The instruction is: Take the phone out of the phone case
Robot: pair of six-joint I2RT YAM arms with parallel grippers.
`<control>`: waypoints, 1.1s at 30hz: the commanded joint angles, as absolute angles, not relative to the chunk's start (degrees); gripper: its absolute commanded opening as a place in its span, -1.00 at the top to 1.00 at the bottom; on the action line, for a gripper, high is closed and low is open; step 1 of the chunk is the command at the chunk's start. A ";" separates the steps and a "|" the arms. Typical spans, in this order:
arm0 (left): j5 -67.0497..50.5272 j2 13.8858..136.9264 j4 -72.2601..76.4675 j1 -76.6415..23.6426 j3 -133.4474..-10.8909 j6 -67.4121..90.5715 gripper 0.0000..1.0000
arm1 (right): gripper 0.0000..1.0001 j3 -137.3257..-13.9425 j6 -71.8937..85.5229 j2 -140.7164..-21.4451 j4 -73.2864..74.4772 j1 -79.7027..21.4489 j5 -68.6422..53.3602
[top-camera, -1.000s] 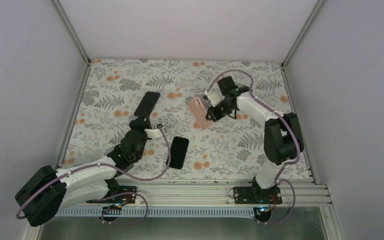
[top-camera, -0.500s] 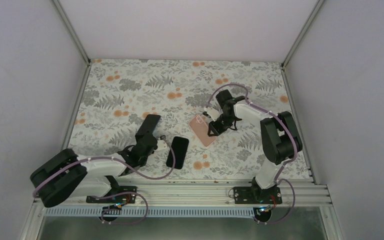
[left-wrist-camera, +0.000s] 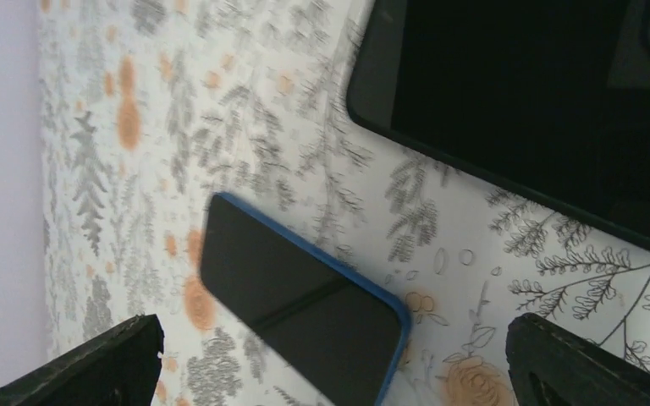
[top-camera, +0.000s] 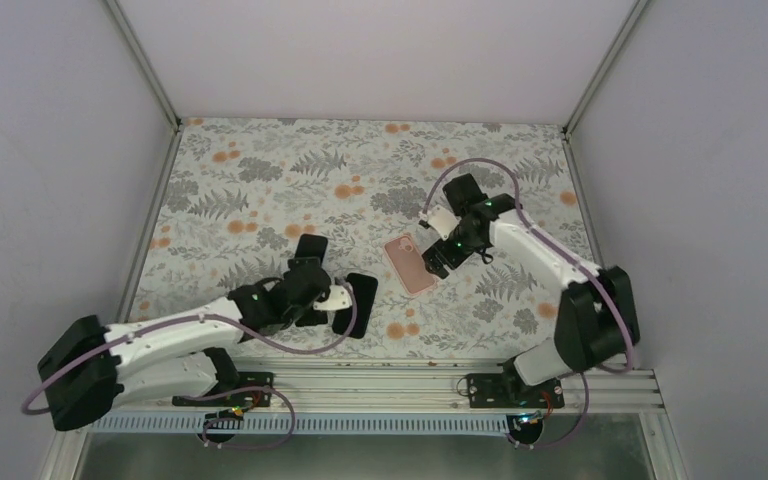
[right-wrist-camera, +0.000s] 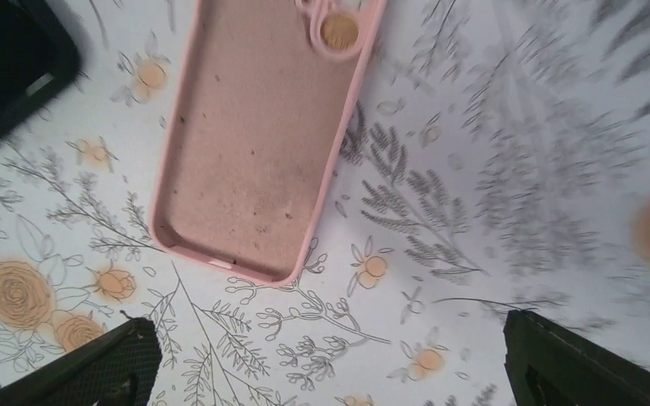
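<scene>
The pink phone case (top-camera: 408,263) lies flat on the floral mat with its hollow side up and nothing in it (right-wrist-camera: 262,144). My right gripper (top-camera: 439,261) hovers just right of it, open and empty (right-wrist-camera: 338,364). The black phone (top-camera: 309,249) lies on the mat left of centre, partly under my left wrist, and fills the upper right of the left wrist view (left-wrist-camera: 542,110). My left gripper (top-camera: 333,299) is open and holds nothing (left-wrist-camera: 330,372).
A second phone, dark-screened with a blue rim (top-camera: 357,303), lies beside my left gripper and shows between its fingers (left-wrist-camera: 305,313). Lilac walls (top-camera: 50,200) close in the mat on three sides. An aluminium rail (top-camera: 410,380) runs along the near edge.
Both grippers have opened. The left one brought the blue-rimmed phone down to the mat and let go. The right one laid the pink case flat and released it.
</scene>
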State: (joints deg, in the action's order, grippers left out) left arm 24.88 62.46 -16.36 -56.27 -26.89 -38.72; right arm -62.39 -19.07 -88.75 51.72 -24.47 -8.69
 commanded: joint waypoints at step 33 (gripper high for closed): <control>8.00 50.66 -32.25 -15.30 -56.15 -35.33 -1.00 | -1.00 -67.49 -27.75 -104.86 16.04 -67.30 4.50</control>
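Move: The blue-edged phone, already out of its case, lies flat about 32 cm to the left of my right hand, 1 cm back and 5 cm below. The black phone lies on the way, some 21 cm left and 10 cm back. The empty pink case is just 7 cm left and about level. From my left hand, the blue-edged phone's middle is roughly 5 cm ahead, 1 cm left and 5 cm down. With my left hand, fingers still wide open, I climb fast off the blue-edged phone, some 25 cm up, also left and forward, then settle slightly lower. I swing my open right hand about 27 cm left, over the case and the black phone, rising first, then sinking and drawing back towards the blue-edged phone's near end, turning counter-clockwise some 45 degrees and tilting the fingers left. ##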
